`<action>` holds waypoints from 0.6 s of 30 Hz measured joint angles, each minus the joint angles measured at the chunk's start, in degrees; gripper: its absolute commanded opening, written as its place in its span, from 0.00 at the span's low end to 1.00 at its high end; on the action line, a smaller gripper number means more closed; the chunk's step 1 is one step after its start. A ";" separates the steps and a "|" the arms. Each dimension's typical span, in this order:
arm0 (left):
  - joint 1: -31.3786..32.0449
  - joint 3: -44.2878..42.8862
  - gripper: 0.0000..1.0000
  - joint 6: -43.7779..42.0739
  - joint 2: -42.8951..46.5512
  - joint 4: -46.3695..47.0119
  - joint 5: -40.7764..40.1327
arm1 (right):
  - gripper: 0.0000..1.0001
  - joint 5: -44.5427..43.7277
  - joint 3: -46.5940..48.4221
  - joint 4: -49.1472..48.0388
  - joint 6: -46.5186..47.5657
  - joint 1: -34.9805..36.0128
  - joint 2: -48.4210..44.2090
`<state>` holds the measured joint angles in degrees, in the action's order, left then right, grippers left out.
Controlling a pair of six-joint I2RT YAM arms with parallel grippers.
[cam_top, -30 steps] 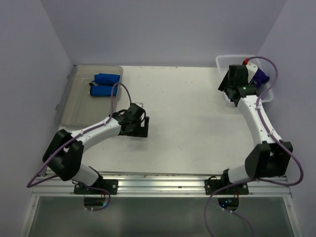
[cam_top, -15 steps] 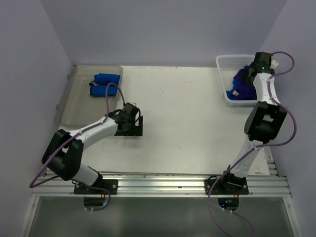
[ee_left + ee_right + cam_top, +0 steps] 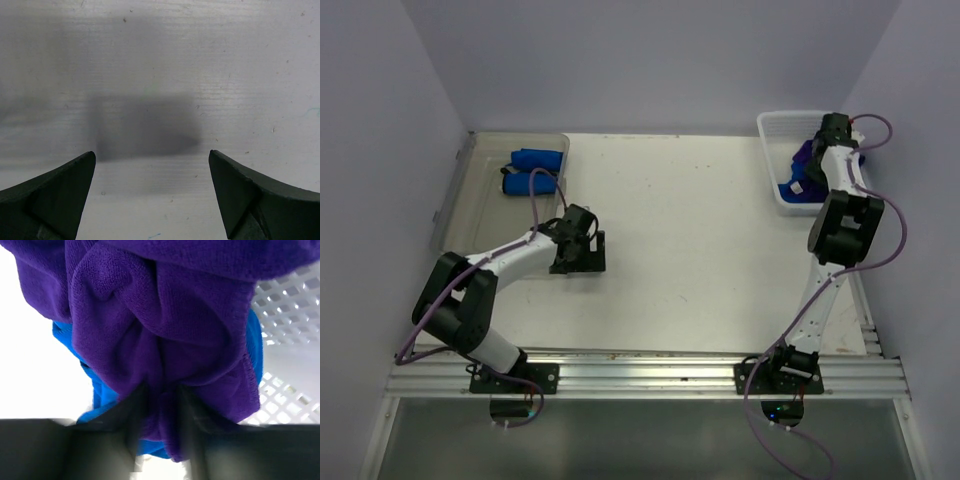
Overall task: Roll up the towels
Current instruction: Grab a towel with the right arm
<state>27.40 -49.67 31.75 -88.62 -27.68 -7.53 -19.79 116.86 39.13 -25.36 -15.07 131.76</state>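
A dark purple towel (image 3: 165, 315) lies bunched on a royal blue towel (image 3: 100, 390) inside the white mesh basket (image 3: 775, 125). My right gripper (image 3: 162, 410) reaches down into the basket, its blurred dark fingers pinching a fold of the purple towel (image 3: 807, 160). Two rolled blue towels (image 3: 535, 160) (image 3: 528, 184) lie in the clear grey tray (image 3: 470, 215) at the back left. My left gripper (image 3: 582, 252) hovers low over the bare white table, wide open with nothing between its fingers (image 3: 55, 195).
The basket's mesh wall (image 3: 290, 295) stands close on the right of the towel pile. The tray's near rim is just beyond the left arm. Purple walls close in the table on the left, back and right.
The right arm swung upright over the basket and dipped its gripper into the towels, and its fingers came together on the purple towel. The left gripper drifted slightly left, still open.
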 measured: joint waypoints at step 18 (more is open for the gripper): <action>-0.02 -0.04 1.00 -0.04 -0.09 -0.04 0.26 | 0.00 1.27 -22.67 -9.14 -1.88 0.00 -32.26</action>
<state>27.38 -49.71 31.70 -88.71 -27.73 -7.27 -18.52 94.19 30.00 -27.24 -15.07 99.50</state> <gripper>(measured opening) 0.994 0.045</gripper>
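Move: The right hand is already down in the basket with its fingers part-shut around a fold of the purple towel, whose middle lies about 3 cm ahead, 3 cm to the right and 1 cm below. The blue towel is some 4 cm back, 4 cm left and 3 cm lower; the basket's middle is about 1 cm ahead, 2 cm left and 4 cm down. From the idle left hand the purple towel is roughly 28 cm ahead, 58 cm right and 4 cm up. The right fingers shut on the purple towel's fold, then lift it about 15 cm, drawing back some 6 cm. ##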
